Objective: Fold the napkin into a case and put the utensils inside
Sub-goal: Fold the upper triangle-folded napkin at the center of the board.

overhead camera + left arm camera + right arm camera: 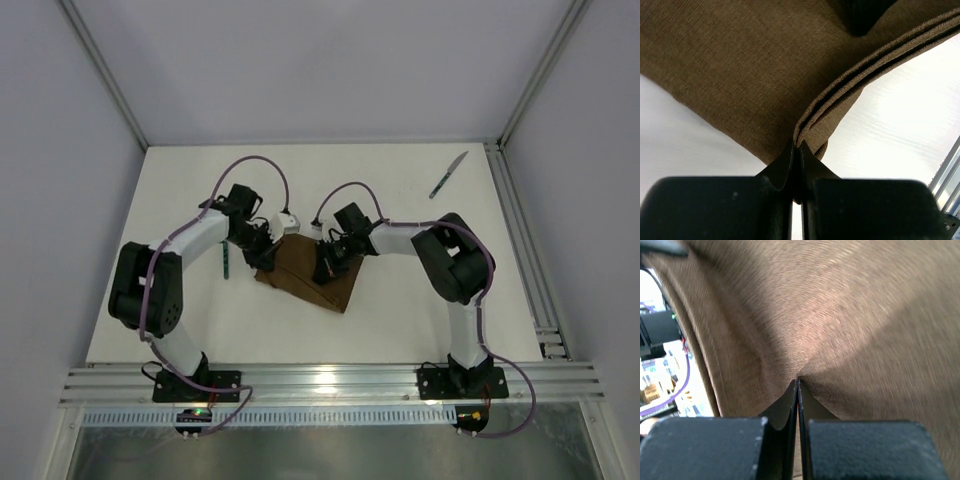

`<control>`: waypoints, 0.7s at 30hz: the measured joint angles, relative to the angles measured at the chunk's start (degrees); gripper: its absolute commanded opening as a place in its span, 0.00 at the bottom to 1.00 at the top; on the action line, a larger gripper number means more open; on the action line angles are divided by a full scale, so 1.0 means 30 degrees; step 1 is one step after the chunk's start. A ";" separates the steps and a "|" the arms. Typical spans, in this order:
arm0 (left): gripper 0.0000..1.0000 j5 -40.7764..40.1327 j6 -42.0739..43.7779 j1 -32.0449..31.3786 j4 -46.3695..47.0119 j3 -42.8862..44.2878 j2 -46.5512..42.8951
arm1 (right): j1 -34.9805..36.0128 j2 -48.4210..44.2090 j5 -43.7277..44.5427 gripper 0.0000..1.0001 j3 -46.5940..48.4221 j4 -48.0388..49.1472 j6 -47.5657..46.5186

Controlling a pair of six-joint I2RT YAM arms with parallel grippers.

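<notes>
The dark brown napkin lies folded into a thick oblong in the middle of the table. My left gripper is shut on the stacked layers at its left end; the left wrist view shows the layered edge running into the closed tips. My right gripper stands over the cloth's middle, shut, with the napkin puckered at its tips. The knife lies at the far right of the table. The fork, with its teal handle, lies left of the napkin beside my left arm.
An aluminium rail runs along the table's right edge, and more rails cross the front by the arm bases. Grey walls close in the back and both sides. White table shows right of and in front of the napkin.
</notes>
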 measured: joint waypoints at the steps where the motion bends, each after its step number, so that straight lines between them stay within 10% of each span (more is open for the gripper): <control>1: 0.00 0.0146 0.0087 0.0175 -0.0219 0.0335 0.0408 | 0.0000 0.0022 -0.0138 0.04 0.0000 -0.0051 -0.0138; 21: 0.00 0.1209 0.1639 0.0481 -0.2659 0.3155 0.3636 | -0.0481 -0.3009 0.4779 0.45 0.2834 -0.4240 -0.2412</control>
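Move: My left hand already pinches the napkin's folded left end, a few centimetres above the board; the napkin's middle lies about 11 cm to its right, level fore and aft. The fork is some 10 cm left and 6 cm ahead of it. My right hand's shut fingers are down on the cloth, with the napkin's middle roughly 3 cm ahead and 1 cm left. From this hand, the napkin's near corner is about 8 cm back and 6 cm right, its right corner 6 cm ahead and 12 cm right. I keep my right fingertips pressing on the napkin briefly, then lift them clear, up about 6 cm and forward some 5 cm over the cloth, tilting the wrist back and opening the fingers to nearly half. My left hand keeps its pinch on the folded end, carries it forward a couple of centimetres while sinking slightly, then eases partway back. ##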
